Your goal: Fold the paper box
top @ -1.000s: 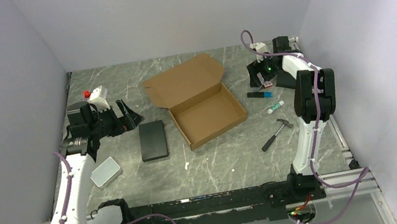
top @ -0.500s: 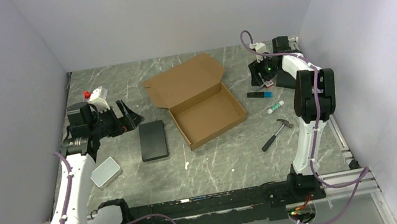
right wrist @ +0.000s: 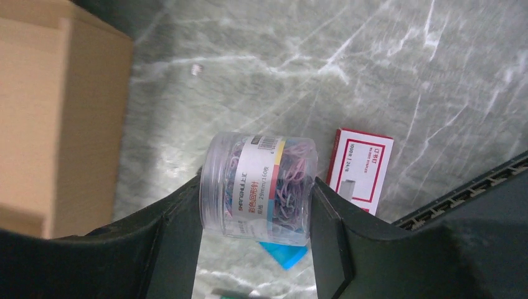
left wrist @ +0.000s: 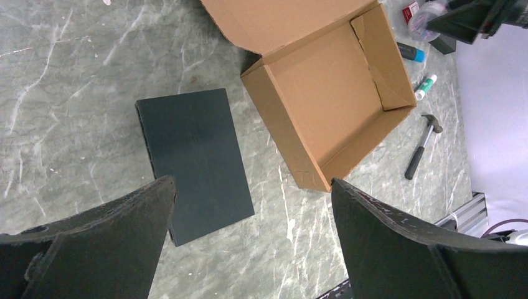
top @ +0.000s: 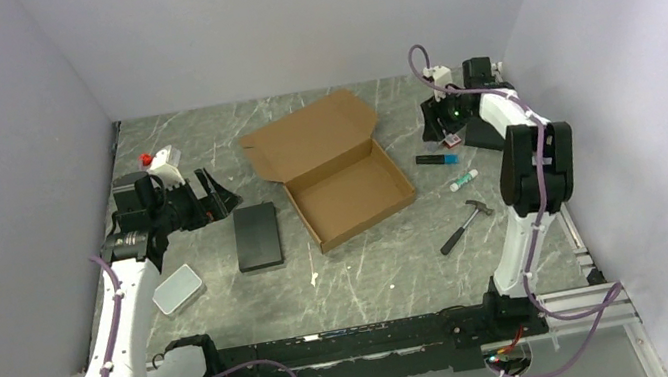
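The paper box (top: pixel 351 196) is brown cardboard and lies mid-table with its tray formed and its lid (top: pixel 307 137) lying open toward the back. It also shows in the left wrist view, paper box (left wrist: pixel 336 106), and at the left edge of the right wrist view, paper box (right wrist: pixel 56 118). My left gripper (top: pixel 220 194) hovers left of the box, open and empty (left wrist: pixel 252 182). My right gripper (top: pixel 443 129) is at the back right, apart from the box. Its fingers press both sides of a clear jar of coloured paper clips (right wrist: pixel 261 187).
A black block (top: pixel 257 237) lies left of the box, with a grey tin (top: pixel 177 289) nearer the left arm. Right of the box lie a dark marker (top: pixel 437 159), a white-green pen (top: pixel 463 180) and a hammer (top: pixel 464 225). A red-white staple box (right wrist: pixel 361 165) sits beside the jar.
The right gripper's fingers have closed in onto the jar of paper clips, and the right arm has shifted slightly. The left arm and the box have not moved.
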You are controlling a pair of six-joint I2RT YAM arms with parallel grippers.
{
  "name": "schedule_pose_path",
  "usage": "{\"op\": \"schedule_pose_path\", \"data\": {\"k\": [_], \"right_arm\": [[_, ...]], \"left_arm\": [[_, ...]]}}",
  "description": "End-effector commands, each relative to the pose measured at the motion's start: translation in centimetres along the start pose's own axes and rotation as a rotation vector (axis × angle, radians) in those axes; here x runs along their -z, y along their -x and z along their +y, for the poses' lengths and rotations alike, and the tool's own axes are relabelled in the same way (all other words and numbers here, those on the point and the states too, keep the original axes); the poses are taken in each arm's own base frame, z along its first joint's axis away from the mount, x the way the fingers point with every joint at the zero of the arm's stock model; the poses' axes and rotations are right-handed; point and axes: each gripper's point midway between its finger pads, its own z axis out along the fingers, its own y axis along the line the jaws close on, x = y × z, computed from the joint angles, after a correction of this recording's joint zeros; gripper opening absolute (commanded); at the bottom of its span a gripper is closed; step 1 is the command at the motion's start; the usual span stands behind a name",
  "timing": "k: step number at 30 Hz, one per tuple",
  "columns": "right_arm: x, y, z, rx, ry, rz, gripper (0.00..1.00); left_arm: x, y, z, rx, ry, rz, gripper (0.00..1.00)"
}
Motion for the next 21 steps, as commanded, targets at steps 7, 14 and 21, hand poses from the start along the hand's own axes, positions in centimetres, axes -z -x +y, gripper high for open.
{"op": "schedule_pose_path", "data": {"k": [7,14,21], "right_arm": [[7.2,6.2,10.4,0.028,0.259,-0.295,0.03],[5.3,6.7,18.1,0.136,0.270,-0.312,0.00],[0.1,6.3,18.4,0.085,0.053,-0.227,0.00]], "left_arm": [[0.4,0.8,-0.6,-0.010,-0.023,-0.035,0.99],[0.2,0.7,-0.5,-0.002,-0.031,-0.023,0.99],[-0.1,0.5,-0.4,0.005,-0.036,-0.013,0.99]]}}
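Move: The paper-clip jar is already in the right gripper. From that hand, the open tray of the paper box has its middle about 22 cm left, 13 cm back and a few cm lower; its lid lies about 29 cm left and 4 cm farther out. The small red box is about 4 cm right and 1 cm back, the blue marker 6 cm straight back, both some 4 cm below. From the left hand, the tray is about 30 cm right, 6 cm ahead, 17 cm below. Keep the jar pinched in the right gripper and raise it steeply at first, about 8 cm, then sweep it some 17 cm left and 10 cm back over the paper box's right wall to the open tray. Roll the hand's left side up and turn it counter-clockwise, each roughly 15 degrees, letting it sink slightly at the end. ##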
